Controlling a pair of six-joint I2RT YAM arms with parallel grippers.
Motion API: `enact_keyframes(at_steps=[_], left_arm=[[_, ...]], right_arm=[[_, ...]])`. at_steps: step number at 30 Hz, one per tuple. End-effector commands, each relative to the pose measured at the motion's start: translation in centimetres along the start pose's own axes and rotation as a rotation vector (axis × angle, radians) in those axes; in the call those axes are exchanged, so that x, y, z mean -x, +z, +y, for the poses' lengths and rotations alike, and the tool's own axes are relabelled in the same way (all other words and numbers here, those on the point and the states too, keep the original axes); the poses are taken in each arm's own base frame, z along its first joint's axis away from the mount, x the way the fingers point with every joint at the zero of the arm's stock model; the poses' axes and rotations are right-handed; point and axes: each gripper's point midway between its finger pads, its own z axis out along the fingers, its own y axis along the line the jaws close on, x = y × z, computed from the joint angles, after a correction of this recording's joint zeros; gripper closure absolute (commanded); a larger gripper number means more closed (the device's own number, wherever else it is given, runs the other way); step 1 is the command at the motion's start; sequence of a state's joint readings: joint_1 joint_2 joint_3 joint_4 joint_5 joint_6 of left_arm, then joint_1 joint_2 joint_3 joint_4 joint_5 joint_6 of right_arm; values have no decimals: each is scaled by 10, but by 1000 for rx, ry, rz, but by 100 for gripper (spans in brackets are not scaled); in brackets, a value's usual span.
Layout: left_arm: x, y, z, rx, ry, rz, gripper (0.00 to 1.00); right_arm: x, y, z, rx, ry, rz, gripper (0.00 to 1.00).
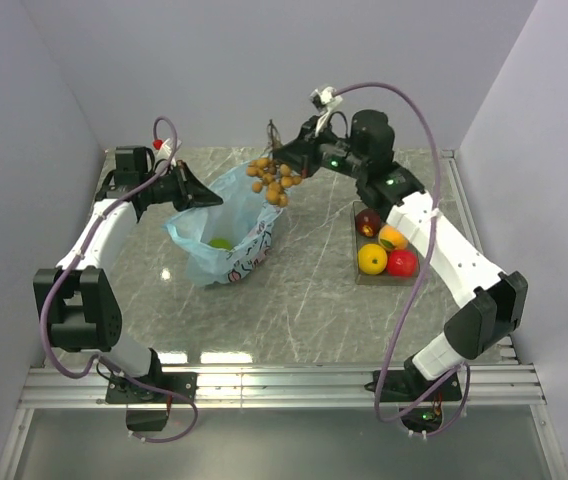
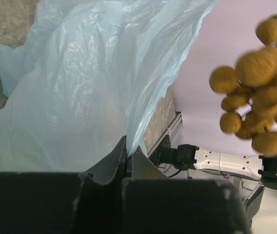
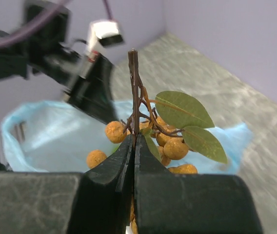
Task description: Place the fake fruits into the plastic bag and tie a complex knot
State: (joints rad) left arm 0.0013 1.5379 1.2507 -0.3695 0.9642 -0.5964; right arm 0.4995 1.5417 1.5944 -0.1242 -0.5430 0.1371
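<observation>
The light-blue plastic bag stands open on the table, a green apple lying inside it. My left gripper is shut on the bag's rim and holds that edge up; in the left wrist view the thin film is pinched between the jaws. My right gripper is shut on the stem of the bunch of small brown balls, which hangs over the bag's right-hand rim. The bunch has green leaves, and the bag lies behind and below it.
A clear rectangular tray at the right holds a dark red fruit, an orange one, a yellow one and a red one. Walls close in the marble table on three sides; a metal rail runs along the front.
</observation>
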Motion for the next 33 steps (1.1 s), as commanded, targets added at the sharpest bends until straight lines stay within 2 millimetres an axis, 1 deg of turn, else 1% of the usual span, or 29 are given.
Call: enact_keyframes(at_steps=[1, 2, 4, 5, 6, 7, 8, 9, 11, 12, 13, 15, 16, 17, 18, 19, 21, 22, 23, 24, 25, 27, 29, 30, 32, 33], left_arm=[[17, -8, -5, -46, 16, -27, 100], [17, -9, -4, -50, 8, -29, 100], [19, -10, -4, -74, -14, -33, 100], [19, -11, -3, -76, -21, -33, 100], [19, -12, -3, -81, -31, -33, 100], [20, -13, -3, -85, -30, -35, 100], [20, -13, -3, -88, -35, -33, 100], [21, -14, -3, -88, -37, -35, 100], [21, -15, -2, -92, -41, -36, 100], [21, -16, -2, -93, -47, -39, 100], [22, -17, -2, -92, -48, -42, 100], [23, -19, 1, -86, -55, -49, 100], [24, -19, 3, -83, -59, -51, 100], [25, -20, 5, -77, -63, -55, 100], [26, -22, 9, -70, -70, -58, 100], [27, -22, 10, -66, -70, -62, 100], [30, -24, 14, -61, -70, -68, 100], [30, -25, 14, -60, -68, -69, 100], [31, -24, 14, -59, -66, -70, 100], [32, -25, 15, -53, -61, -76, 100], [33, -26, 15, -53, -59, -77, 100], [34, -27, 15, -48, -47, -80, 100], [33, -27, 14, -55, -44, -77, 100], [32, -27, 13, -58, -40, -75, 100], [32, -28, 12, -61, -34, -79, 100], [32, -28, 12, -59, -29, -79, 100]], right_arm=[[54, 11, 26, 37, -38, -246, 100], [52, 18, 26, 34, -33, -268, 100], [38, 36, 21, 5, 39, -267, 100], [39, 41, 20, -3, 53, -290, 100], [27, 53, 20, -5, 94, -274, 100], [26, 58, 16, -33, 107, -291, 100], [20, 64, 14, -42, 120, -289, 100], [10, 73, 13, -46, 144, -279, 100], [0, 84, 17, -50, 163, -285, 100], [-9, 91, 15, -62, 167, -273, 100], [-21, 96, 20, -62, 172, -255, 100], [-39, 102, 22, -60, 170, -226, 100], [-55, 103, 22, -60, 169, -197, 100], [-63, 104, 29, -45, 165, -181, 100], [-68, 102, 30, -39, 153, -169, 100], [-81, 101, 33, -32, 150, -142, 99], [-88, 97, 42, -17, 116, -125, 99], [-98, 95, 45, -15, 101, -105, 98], [-101, 93, 47, -16, 87, -100, 100], [-98, 89, 52, -9, 64, -107, 100], [-108, 86, 53, -8, 54, -92, 100], [-104, 80, 56, -7, 18, -106, 100], [-109, 79, 58, 4, 3, -88, 100], [-114, 82, 58, 5, -7, -71, 87], [-112, 87, 62, 28, -11, -46, 65], [-116, 90, 62, 31, -14, -27, 38]])
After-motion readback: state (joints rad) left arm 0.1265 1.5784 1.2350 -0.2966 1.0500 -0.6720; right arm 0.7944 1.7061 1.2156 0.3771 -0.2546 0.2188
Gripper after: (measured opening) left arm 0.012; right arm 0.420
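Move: The right hand, already pinching the stem of the brown fruit cluster, has the plastic bag's mouth about 13 cm to its left, 3 cm back and some 20 cm below. Inside the bag the green fruit lies roughly 17 cm left, 2 cm back and 29 cm below. The fruit tray is about 26 cm to its right, 2 cm back and 30 cm down. From the left hand, already holding the rim, the mouth's middle is some 3 cm right, 3 cm back and 5 cm below. Still gripping the cluster by its stem, the right hand carries it left about 11 cm and, after a slight rise, sinks some 15 cm into the bag's mouth, easing forward and then back on the way. There its fingers open around the stem. The left hand keeps its pinch on the rim and draws it about 4 cm left and a little forward. ##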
